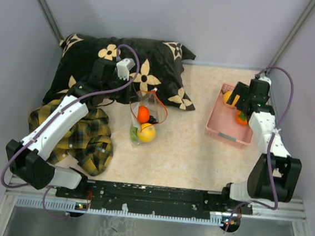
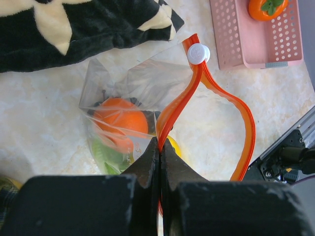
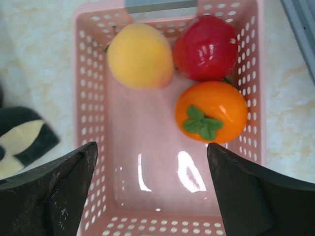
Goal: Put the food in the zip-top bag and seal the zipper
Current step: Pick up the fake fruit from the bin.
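The clear zip-top bag [image 2: 128, 83] stands open on the table with an orange [image 2: 120, 115], a green piece [image 2: 106, 155] and a yellow lemon [image 2: 174, 145] inside. My left gripper [image 2: 161, 142] is shut on the red-orange zipper [image 2: 246, 128], which loops open beyond a white slider [image 2: 198, 53]. My right gripper [image 3: 151, 147] is open above the pink basket [image 3: 81, 98], nothing between its fingers. A yellow fruit [image 3: 140, 55], a red apple [image 3: 206, 47] and an orange [image 3: 211, 112] lie in the basket. The right fingertip is still well above that orange.
A black pillow with cream flowers [image 1: 123, 64] lies at the back left, close behind the bag [image 1: 146, 114]. A yellow-black plaid cloth [image 1: 88, 136] sits under the left arm. The basket [image 1: 226, 130] stands at the right.
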{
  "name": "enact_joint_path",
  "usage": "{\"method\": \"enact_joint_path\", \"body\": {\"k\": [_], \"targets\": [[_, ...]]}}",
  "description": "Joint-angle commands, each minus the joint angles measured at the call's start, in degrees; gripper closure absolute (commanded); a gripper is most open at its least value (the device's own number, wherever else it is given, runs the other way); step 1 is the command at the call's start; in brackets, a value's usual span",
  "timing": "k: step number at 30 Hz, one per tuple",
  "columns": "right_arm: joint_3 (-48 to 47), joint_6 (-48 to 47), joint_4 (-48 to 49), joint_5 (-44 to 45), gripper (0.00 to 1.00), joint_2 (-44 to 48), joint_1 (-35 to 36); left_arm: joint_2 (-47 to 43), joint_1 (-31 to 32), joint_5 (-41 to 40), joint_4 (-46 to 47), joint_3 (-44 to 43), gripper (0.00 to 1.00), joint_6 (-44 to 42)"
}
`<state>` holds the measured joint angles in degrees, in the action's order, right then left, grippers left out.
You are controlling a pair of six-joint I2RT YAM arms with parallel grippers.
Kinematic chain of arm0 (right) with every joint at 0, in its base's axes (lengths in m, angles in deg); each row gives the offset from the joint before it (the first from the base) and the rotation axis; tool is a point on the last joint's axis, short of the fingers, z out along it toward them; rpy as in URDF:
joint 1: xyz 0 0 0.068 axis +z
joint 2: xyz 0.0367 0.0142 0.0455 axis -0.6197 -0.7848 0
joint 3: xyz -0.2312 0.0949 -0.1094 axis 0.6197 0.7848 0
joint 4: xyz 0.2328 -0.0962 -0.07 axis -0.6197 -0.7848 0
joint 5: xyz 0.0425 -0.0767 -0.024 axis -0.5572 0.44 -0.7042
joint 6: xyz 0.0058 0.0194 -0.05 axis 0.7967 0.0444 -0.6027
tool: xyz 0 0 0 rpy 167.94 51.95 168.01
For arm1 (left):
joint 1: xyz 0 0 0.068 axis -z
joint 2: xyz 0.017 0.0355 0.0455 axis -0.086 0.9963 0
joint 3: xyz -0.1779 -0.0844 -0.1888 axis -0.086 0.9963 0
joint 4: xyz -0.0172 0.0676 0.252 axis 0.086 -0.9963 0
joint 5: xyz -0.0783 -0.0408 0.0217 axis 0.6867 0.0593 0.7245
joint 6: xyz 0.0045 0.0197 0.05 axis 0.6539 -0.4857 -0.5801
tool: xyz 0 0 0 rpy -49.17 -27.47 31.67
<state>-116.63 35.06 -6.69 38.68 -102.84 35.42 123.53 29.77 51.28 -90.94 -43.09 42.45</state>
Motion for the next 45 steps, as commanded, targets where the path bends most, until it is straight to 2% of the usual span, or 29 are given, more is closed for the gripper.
{"method": "enact_joint_path", "body": {"k": [1,5,15,22,39,45], "targets": [[-1.7,0.3,6.2,-0.6,0.07,-5.3,-4.4,-1.1,-0.5,0.3,2.3,0.3,1.00,-0.2],[-4.4,-0.5,7.1,0.2,0.07,-10.6,-7.2,-0.8,-0.4,0.8,2.2,0.3,1.00,-0.2],[-8.2,-4.8,6.2,0.6,0.06,-18.6,-8.8,-0.7,-0.5,0.9,2.2,0.2,1.00,-0.2],[-9.4,-5.4,0.8,-3.3,0.06,-22.1,-9.2,-0.9,-0.4,1.3,2.3,0.3,1.00,0.0],[-2.6,-4.1,-1.6,-14.6,0.07,-18.5,-8.6,-0.9,-0.5,2.2,2.6,0.5,1.00,0.4],[-2.6,-3.8,-4.1,-13.3,0.07,-16.7,-7.6,-0.8,-0.4,2.4,2.6,0.5,1.00,0.4]]}}
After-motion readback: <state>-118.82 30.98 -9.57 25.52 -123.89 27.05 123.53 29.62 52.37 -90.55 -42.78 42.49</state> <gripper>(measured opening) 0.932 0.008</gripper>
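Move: The orange persimmon, the fake fruit aimed at, lies in the bin about 7 cm to the right of the right hand, 2 cm ahead and some 14 cm below. The yellow peach sits about 9 cm ahead and 1 cm right, the red fruit 8 cm ahead and 8 cm right, both similarly low. From the left hand the persimmon is roughly 47 cm right, 9 cm ahead and 22 cm below. The right hand sinks about 13 cm, first rightward, then back and left, open fingers straddling the persimmon. ##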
